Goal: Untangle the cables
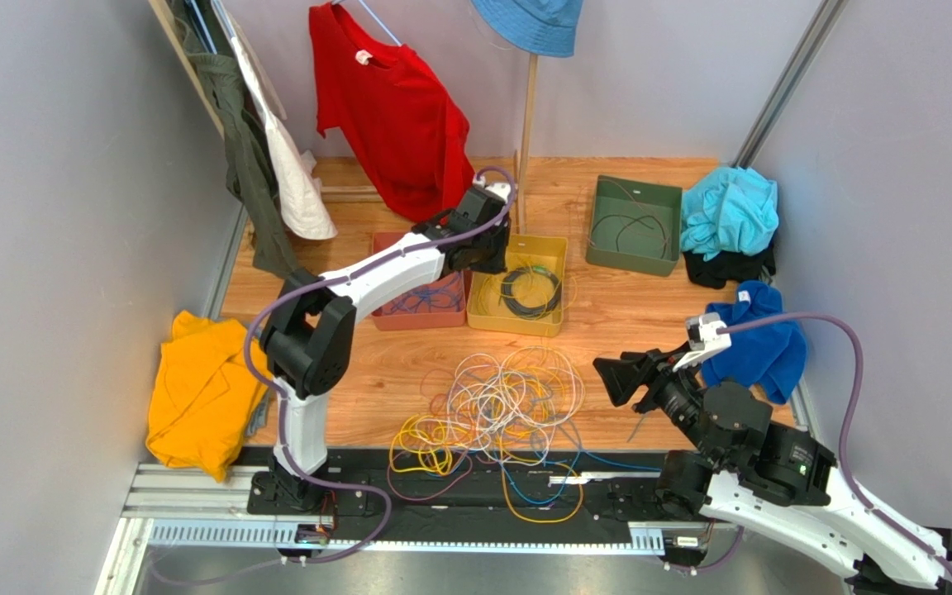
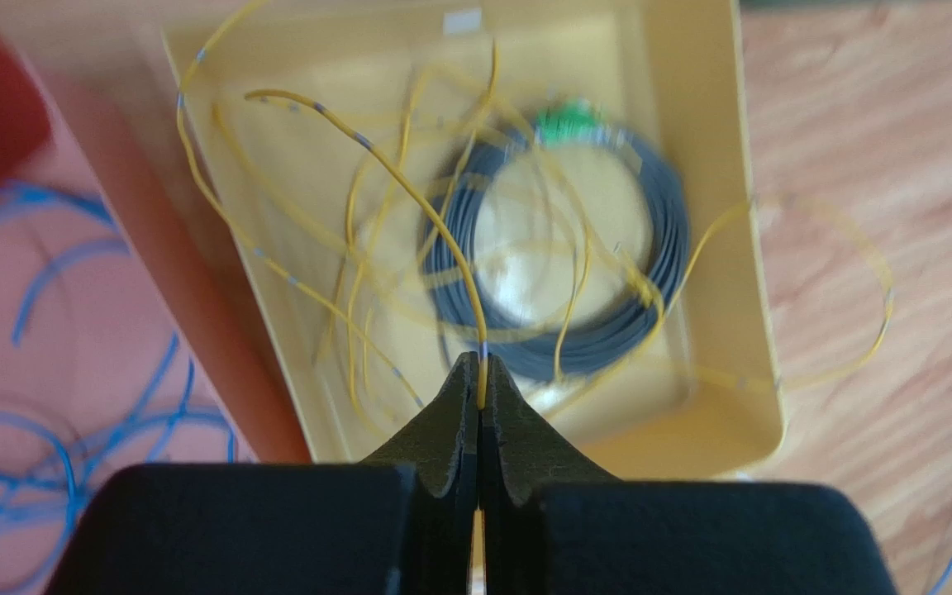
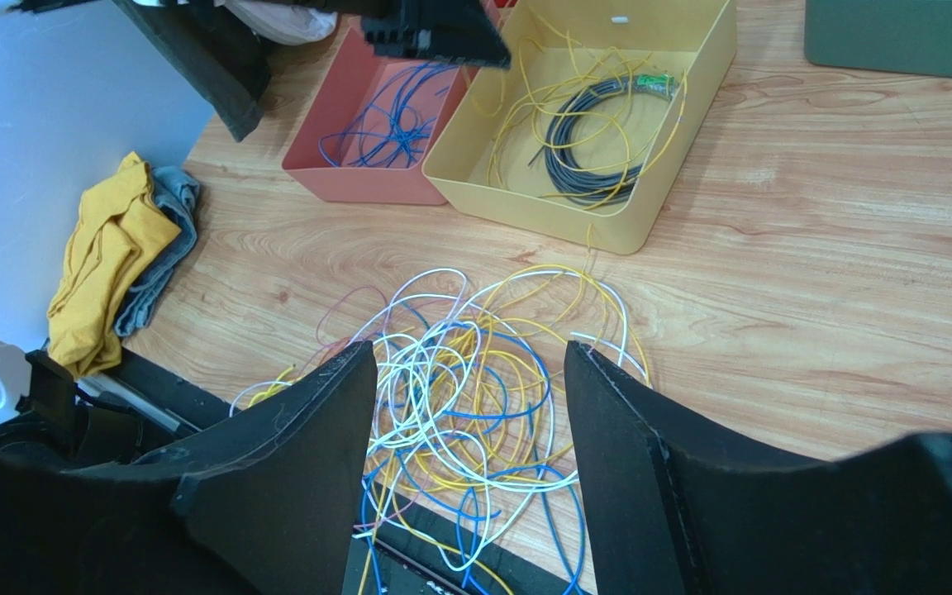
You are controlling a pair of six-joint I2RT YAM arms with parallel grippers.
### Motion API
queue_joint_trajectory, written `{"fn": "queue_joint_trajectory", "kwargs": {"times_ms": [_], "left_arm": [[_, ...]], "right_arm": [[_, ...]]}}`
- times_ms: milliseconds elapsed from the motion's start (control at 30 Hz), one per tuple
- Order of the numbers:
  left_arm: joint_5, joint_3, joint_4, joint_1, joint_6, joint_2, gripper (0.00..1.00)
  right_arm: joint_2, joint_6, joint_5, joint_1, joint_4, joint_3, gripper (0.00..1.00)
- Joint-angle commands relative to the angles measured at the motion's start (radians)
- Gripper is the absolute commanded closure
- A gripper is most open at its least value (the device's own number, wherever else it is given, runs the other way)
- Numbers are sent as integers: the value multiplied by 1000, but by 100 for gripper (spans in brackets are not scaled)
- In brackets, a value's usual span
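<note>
A tangle of thin yellow, white, blue and purple cables [image 1: 500,409] lies on the wooden table near the front edge, and some spill over the black rail. My right gripper [image 1: 615,376] hovers to their right. In the right wrist view it [image 3: 469,353] stands open above the cables [image 3: 494,372], with nothing between its fingers. My left gripper [image 1: 490,254] is over the yellow bin [image 1: 515,329]. It [image 2: 481,372] is shut on one yellow cable [image 2: 413,192], which arcs up and back into the bin [image 2: 760,248] beside other yellow cables.
A black coil [image 1: 531,291] lies in the yellow bin. A red bin [image 1: 419,312] with blue cables stands to its left and a green bin [image 1: 633,254] at the back right. Orange clothes [image 1: 202,391] lie at the left, blue cloth [image 1: 760,347] at the right. A red shirt [image 1: 394,112] hangs behind.
</note>
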Motion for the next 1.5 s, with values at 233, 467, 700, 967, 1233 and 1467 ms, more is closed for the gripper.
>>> {"fn": "queue_joint_trajectory", "kwargs": {"times_ms": [233,467,700,967,1233,1467], "left_arm": [[31,-98,81,-73,-21,-266,100],[-27,-15,12,-98,12,-287,100],[-30,-53,35,-98,-5,-220,100],[-19,-85,46,-98,-33,-250,100],[-94,-41,-8,-130,19,-415,100],[-105,31,-60,-138,41,-416,100]], "right_arm": [[12,-5,13,4,62,-17,39],[5,-2,12,4,60,-16,39],[-9,0,13,6,54,-19,39],[-8,-6,15,4,58,-23,39],[-6,-12,13,4,75,-31,39],[-8,-8,10,4,85,-34,39]]}}
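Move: The left hand, with a yellow cable already pinched, is above the yellow box: the box's middle lies about 1 cm ahead, 2 cm right and 12 cm below it. The dark coil inside is about level, 4 cm right. The pink box stands level, some 15 cm left; the green box 10 cm ahead and 22 cm right. From the right hand, the yellow box lies roughly 22 cm ahead, 12 cm left and 22 cm down. Still pinching the yellow cable between shut fingertips, the left hand bobs it over the yellow box: first drawing back about 5 cm, then up some 13, down about 7, and quickly up again. It ends roughly 19 cm higher and 7 cm farther back, fingers tipped up some 20 degrees. ##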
